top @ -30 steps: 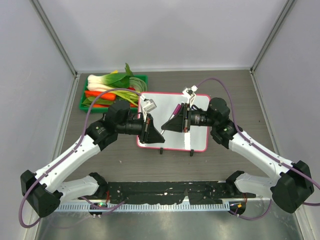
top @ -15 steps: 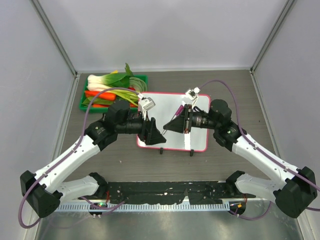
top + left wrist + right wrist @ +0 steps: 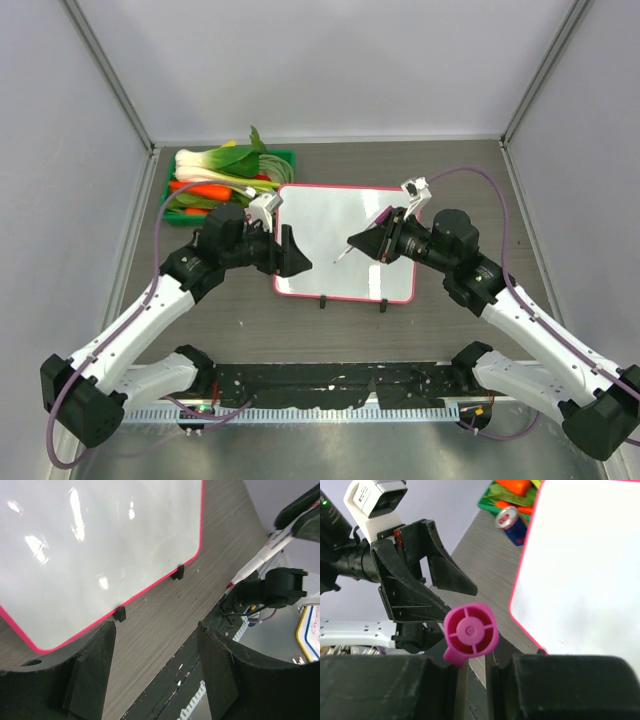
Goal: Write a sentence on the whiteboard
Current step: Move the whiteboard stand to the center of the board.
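The whiteboard (image 3: 340, 215) lies flat mid-table, glossy white with a thin pink-red frame and two black feet on its near edge. No sentence shows on its face. My right gripper (image 3: 362, 243) hovers over the board's right half, shut on a marker (image 3: 345, 252) whose tip points down-left above the board. In the right wrist view the marker's pink end cap (image 3: 470, 632) sits between the jaws of the right gripper (image 3: 470, 680), beside the whiteboard (image 3: 590, 570). My left gripper (image 3: 297, 254) stands open and empty at the board's left edge. The left gripper (image 3: 155, 670) frames bare table below the whiteboard (image 3: 100, 555); the marker (image 3: 260, 562) shows at upper right.
A green tray (image 3: 166, 197) of vegetables (image 3: 215, 175) sits at the back left, close to the left arm. A soda can (image 3: 512, 522) lies between tray and board. A black rail (image 3: 330, 380) runs along the near edge. Grey walls close in the table.
The left gripper has opened and drawn back to the left, away from the marker. The right gripper has moved right and a little up, carrying the marker.
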Motion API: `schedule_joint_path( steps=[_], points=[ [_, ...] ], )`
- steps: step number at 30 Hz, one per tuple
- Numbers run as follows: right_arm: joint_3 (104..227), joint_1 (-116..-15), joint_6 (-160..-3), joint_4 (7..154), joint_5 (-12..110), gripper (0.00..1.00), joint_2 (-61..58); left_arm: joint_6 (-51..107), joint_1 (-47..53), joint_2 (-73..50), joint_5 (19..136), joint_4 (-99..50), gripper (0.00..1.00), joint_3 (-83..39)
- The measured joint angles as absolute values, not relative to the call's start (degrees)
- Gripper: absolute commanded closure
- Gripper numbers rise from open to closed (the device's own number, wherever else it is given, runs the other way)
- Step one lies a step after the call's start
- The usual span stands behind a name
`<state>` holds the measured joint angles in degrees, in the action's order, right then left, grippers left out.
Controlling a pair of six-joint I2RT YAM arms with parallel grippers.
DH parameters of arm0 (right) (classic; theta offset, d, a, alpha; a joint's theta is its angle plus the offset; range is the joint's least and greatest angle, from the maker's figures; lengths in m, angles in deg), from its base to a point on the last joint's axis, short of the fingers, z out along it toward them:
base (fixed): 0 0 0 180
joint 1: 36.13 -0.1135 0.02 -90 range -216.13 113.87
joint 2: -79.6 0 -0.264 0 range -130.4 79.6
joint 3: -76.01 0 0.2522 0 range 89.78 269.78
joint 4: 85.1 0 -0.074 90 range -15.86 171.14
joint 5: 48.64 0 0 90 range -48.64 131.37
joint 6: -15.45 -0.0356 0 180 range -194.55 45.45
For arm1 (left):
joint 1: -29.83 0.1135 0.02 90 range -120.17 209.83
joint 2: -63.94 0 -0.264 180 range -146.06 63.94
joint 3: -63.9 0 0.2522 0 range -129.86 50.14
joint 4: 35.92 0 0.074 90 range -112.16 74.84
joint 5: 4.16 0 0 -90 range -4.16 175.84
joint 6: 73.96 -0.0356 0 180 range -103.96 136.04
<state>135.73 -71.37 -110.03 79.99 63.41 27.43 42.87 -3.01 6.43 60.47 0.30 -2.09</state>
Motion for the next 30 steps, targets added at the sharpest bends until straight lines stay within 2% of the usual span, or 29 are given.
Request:
schedule_joint_path(
  steps=[9, 18, 30],
  points=[
    [132.89, -70.63, -111.08, 74.03, 55.01, 0.99, 28.05, 47.31, -4.15, 2.47, 67.12, 2.51, 0.3, 3.42],
    [132.19, -68.97, -112.22, 71.56, 51.87, 0.99, 29.49, 53.8, -11.56, -0.59, 75.88, -0.4, 0.3, 10.13],
    [131.93, -67.07, -113.22, 70.25, 51.69, 0.99, 29.51, 58.59, -24.3, -12.83, 88.82, -5.69, 0.32, 9.15]
  ],
)
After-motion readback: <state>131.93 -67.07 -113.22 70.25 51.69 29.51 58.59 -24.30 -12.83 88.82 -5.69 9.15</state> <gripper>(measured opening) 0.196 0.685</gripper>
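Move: The left hand, empty and open, is above the stand's left foot, which lies roughly 5 cm to its right, 2 cm back and 22 cm below. The right foot is some 19 cm to the right and 3 cm back, and the whiteboard's middle about 10 cm ahead and 10 cm right, both at much the same depth. From the marker-holding right hand, the left foot lies about 8 cm left, 3 cm back and 28 cm below. Staying open, the left hand sinks some 18 cm towards the left foot; the right, still gripping the marker, eases down-right. ##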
